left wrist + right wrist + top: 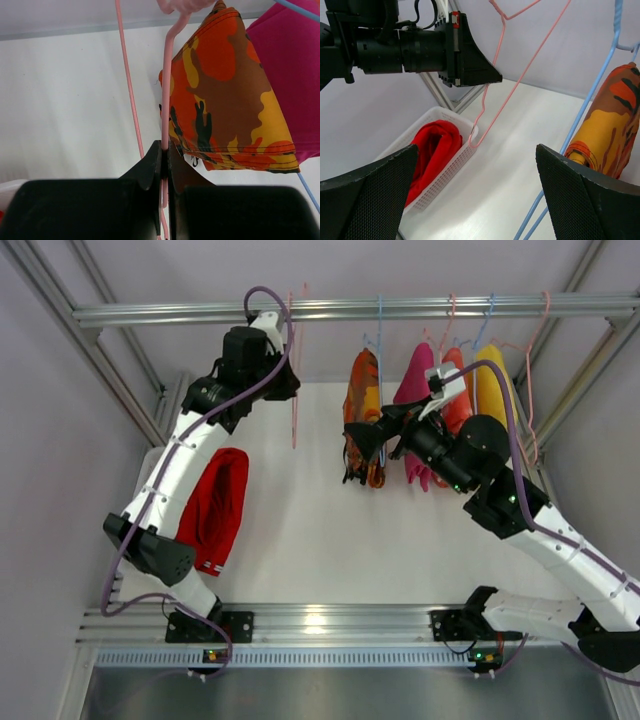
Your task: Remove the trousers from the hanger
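Note:
The pink hanger (295, 400) hangs bare from the rail. My left gripper (282, 380) is shut on its thin wire (165, 125), the jaws pressed together around it (165, 152). The red trousers (214, 505) lie in the white basket (445, 172) at the left, also seen from the right wrist (432, 150). The orange patterned trousers (362, 410) hang over a blue hanger (590, 95), just right of the pink wire (225, 90). My right gripper (358, 455) is wide open (475, 200) beside them, holding nothing; the cloth (610, 130) lies just outside its right finger (590, 200).
More garments hang on the rail to the right: a magenta one (415, 385), an orange-red one (458, 400) and a yellow one (490, 380). The metal rail (180, 313) runs across the back. Frame posts stand at both sides.

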`<state>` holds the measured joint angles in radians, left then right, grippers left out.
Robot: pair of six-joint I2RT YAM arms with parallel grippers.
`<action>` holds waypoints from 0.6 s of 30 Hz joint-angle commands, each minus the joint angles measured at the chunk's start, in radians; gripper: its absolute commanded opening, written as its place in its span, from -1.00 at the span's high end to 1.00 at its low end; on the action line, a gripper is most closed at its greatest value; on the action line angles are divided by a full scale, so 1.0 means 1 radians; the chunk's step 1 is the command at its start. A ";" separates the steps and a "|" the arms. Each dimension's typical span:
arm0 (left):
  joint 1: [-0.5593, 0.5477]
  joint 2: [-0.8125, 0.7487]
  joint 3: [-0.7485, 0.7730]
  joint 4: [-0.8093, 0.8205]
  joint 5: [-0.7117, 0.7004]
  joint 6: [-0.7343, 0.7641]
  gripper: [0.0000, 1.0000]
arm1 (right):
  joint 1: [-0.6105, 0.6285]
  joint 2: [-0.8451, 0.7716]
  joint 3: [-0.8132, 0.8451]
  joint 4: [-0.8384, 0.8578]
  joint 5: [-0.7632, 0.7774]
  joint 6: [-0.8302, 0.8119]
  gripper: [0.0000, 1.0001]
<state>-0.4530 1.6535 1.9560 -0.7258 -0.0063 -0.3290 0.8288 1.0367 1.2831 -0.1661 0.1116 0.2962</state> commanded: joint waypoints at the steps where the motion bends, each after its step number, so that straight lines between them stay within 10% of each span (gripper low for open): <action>1: 0.004 0.002 0.014 0.043 -0.027 -0.027 1.00 | -0.017 -0.027 0.002 -0.006 0.010 -0.012 -0.99; 6: 0.004 -0.041 -0.055 0.048 -0.014 -0.027 0.95 | -0.028 -0.030 0.012 -0.009 0.017 -0.020 -0.99; 10: 0.004 -0.092 -0.091 0.063 0.002 -0.016 0.33 | -0.040 -0.035 0.012 -0.010 0.023 -0.037 -0.99; 14: 0.005 -0.182 -0.140 0.089 0.042 -0.002 -0.96 | -0.059 -0.046 0.016 -0.010 0.034 -0.052 -0.99; 18: 0.005 -0.305 -0.207 0.120 0.065 0.050 -0.98 | -0.086 -0.059 0.025 -0.029 0.054 -0.065 -0.99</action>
<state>-0.4515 1.4757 1.7676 -0.6941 0.0311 -0.3187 0.7700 1.0115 1.2831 -0.1764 0.1337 0.2607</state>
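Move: The left hand grips the near side of the empty pink hanger; the rail it belongs on is about 17 cm above and 7 cm ahead. The orange patterned trousers on the blue hanger hang some 16 cm to this hand's right, 2 cm farther out and 6 cm lower. From the open right hand, those trousers lie about 18 cm ahead, 3 cm right and 13 cm below, with the magenta trousers roughly level with them and 12 cm farther right. The left hand lowers the pink hanger about 1.5 cm to set its hook on the rail, then opens its fingers wide and begins to withdraw, going back some 4 cm and slightly left, and rising again at the end. Meanwhile the right hand, still wide open, eases about 2.5 cm to its right and a little forward, turning about 5 degrees clockwise towards the blue hanger with the orange trousers. ##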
